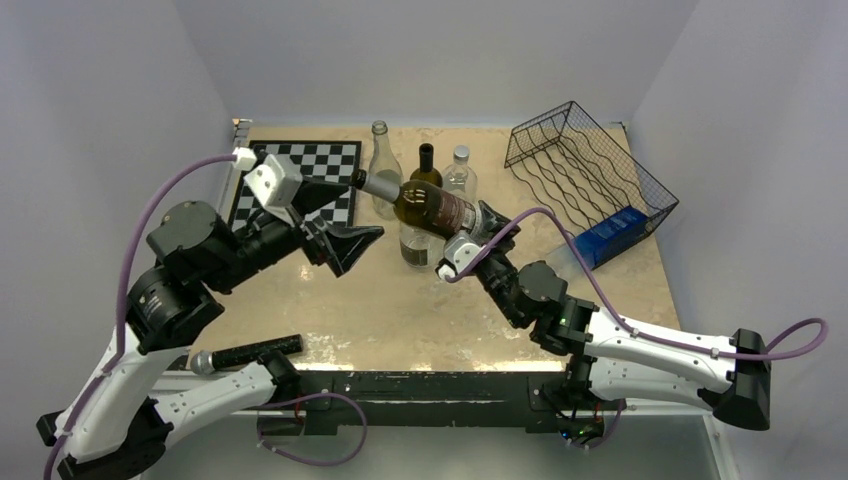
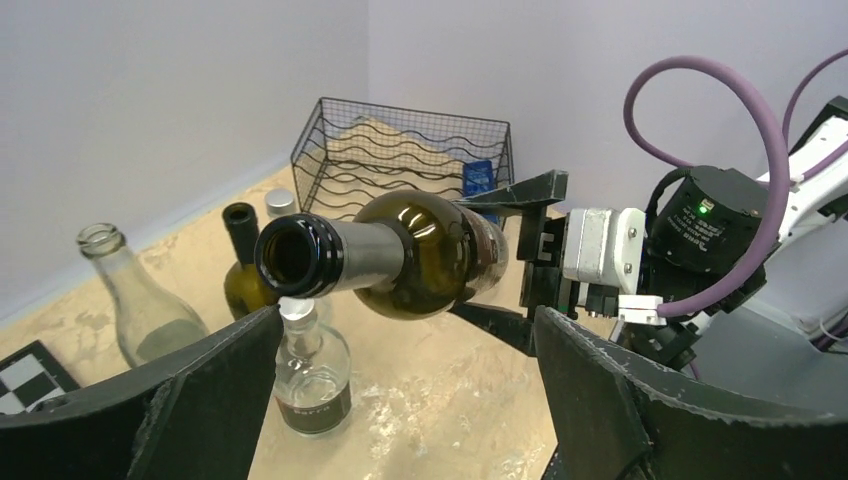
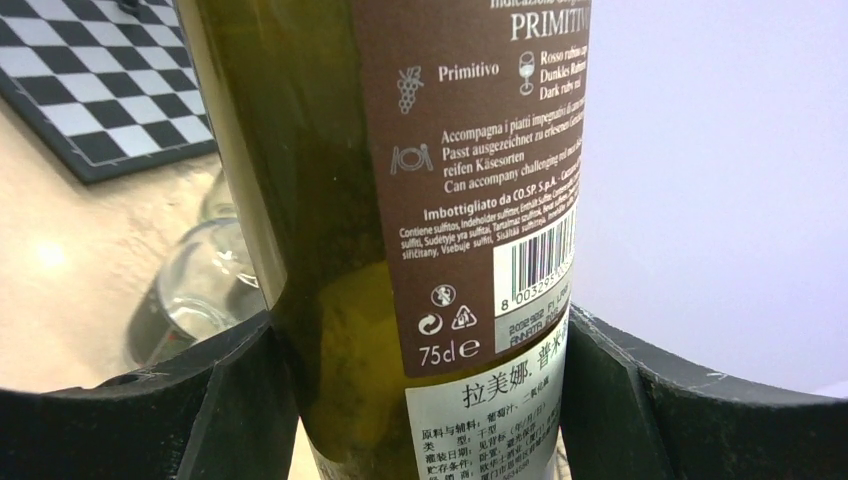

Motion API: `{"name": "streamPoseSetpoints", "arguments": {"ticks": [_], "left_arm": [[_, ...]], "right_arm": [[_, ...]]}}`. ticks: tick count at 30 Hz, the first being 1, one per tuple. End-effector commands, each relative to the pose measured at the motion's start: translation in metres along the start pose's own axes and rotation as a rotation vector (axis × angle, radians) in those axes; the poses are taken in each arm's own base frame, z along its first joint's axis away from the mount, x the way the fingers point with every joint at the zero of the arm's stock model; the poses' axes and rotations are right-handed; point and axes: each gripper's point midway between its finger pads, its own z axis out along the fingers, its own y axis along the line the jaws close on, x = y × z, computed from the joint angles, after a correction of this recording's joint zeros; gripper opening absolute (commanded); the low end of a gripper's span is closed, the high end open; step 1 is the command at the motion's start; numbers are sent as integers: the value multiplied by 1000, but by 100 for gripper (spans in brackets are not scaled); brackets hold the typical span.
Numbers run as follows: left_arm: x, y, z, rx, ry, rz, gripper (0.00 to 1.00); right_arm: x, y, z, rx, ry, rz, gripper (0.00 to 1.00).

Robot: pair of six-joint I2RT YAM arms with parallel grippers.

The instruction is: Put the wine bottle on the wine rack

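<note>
The dark green wine bottle (image 1: 425, 205) hangs tilted above the table's middle, its neck pointing up and left. My right gripper (image 1: 478, 222) is shut on its lower body; the right wrist view shows the labelled bottle (image 3: 400, 200) clamped between both fingers (image 3: 235, 400). My left gripper (image 1: 358, 250) is open and empty, just below and left of the neck. In the left wrist view the bottle's open mouth (image 2: 295, 255) faces the camera, above the spread left gripper (image 2: 410, 330). The black wire wine rack (image 1: 585, 175) stands at the back right, also seen in the left wrist view (image 2: 400, 150).
A chessboard (image 1: 300, 180) lies at the back left. A tall clear bottle (image 1: 381, 165), a dark bottle (image 1: 426, 170) and a small clear bottle (image 1: 459, 172) stand behind the held one; another clear bottle (image 1: 415, 248) stands beneath it. A blue box (image 1: 612, 235) sits in the rack's front.
</note>
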Motion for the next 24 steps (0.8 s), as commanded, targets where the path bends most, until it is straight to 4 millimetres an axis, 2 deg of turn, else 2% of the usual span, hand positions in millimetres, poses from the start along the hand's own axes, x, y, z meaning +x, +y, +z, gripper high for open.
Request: {"name": "streamPoseSetpoints", "arguments": {"ticks": [1, 3, 4, 6, 9, 12, 15, 20, 24], "left_arm": [[-19, 7, -27, -65, -71, 37, 99], [-15, 10, -37, -85, -60, 46, 99], [-12, 11, -42, -92, -55, 58, 99], [-3, 17, -50, -119, -42, 81, 99], [3, 30, -60, -195, -41, 86, 99], [-9, 30, -67, -205, -82, 85, 99], [-30, 21, -67, -165, -124, 106, 99], [-62, 7, -51, -83, -152, 160, 99], [-65, 6, -37, -63, -110, 156, 99]], "right_arm": [[-48, -71, -9, 231, -116, 51, 0], [-47, -80, -12, 275, -107, 37, 0], [-51, -93, -15, 332, -118, 28, 0], [-52, -105, -19, 384, -107, -9, 0], [-53, -111, -22, 402, -107, -40, 0], [-50, -110, -23, 386, -82, -102, 0], [-45, -105, -28, 338, -78, -162, 0], [-41, -95, -25, 289, -52, -251, 0], [-47, -80, -19, 273, -60, -365, 0]]}}
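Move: The rack that the wine bottle is to go to lies about 22 cm ahead of the right hand, 28 cm to its right and 22 cm below. In it the blue bottle is about 9 cm ahead and 31 cm right; the labelled clear bottle stands some 8 cm ahead and 14 cm left, the capped clear bottle 18 cm ahead and 5 cm left, both some 20 cm lower. From the left hand the rack is roughly 32 cm ahead, 60 cm right and 36 cm below. The wine bottle, still clasped near its base, is carried by the right hand about 5 cm up and as far right, sideways towards the rack, the wrist turning clockwise and lifting its fingertips by some 15 degrees. The left hand, already open, backs away from the neck to the left, then rises, staying open. ##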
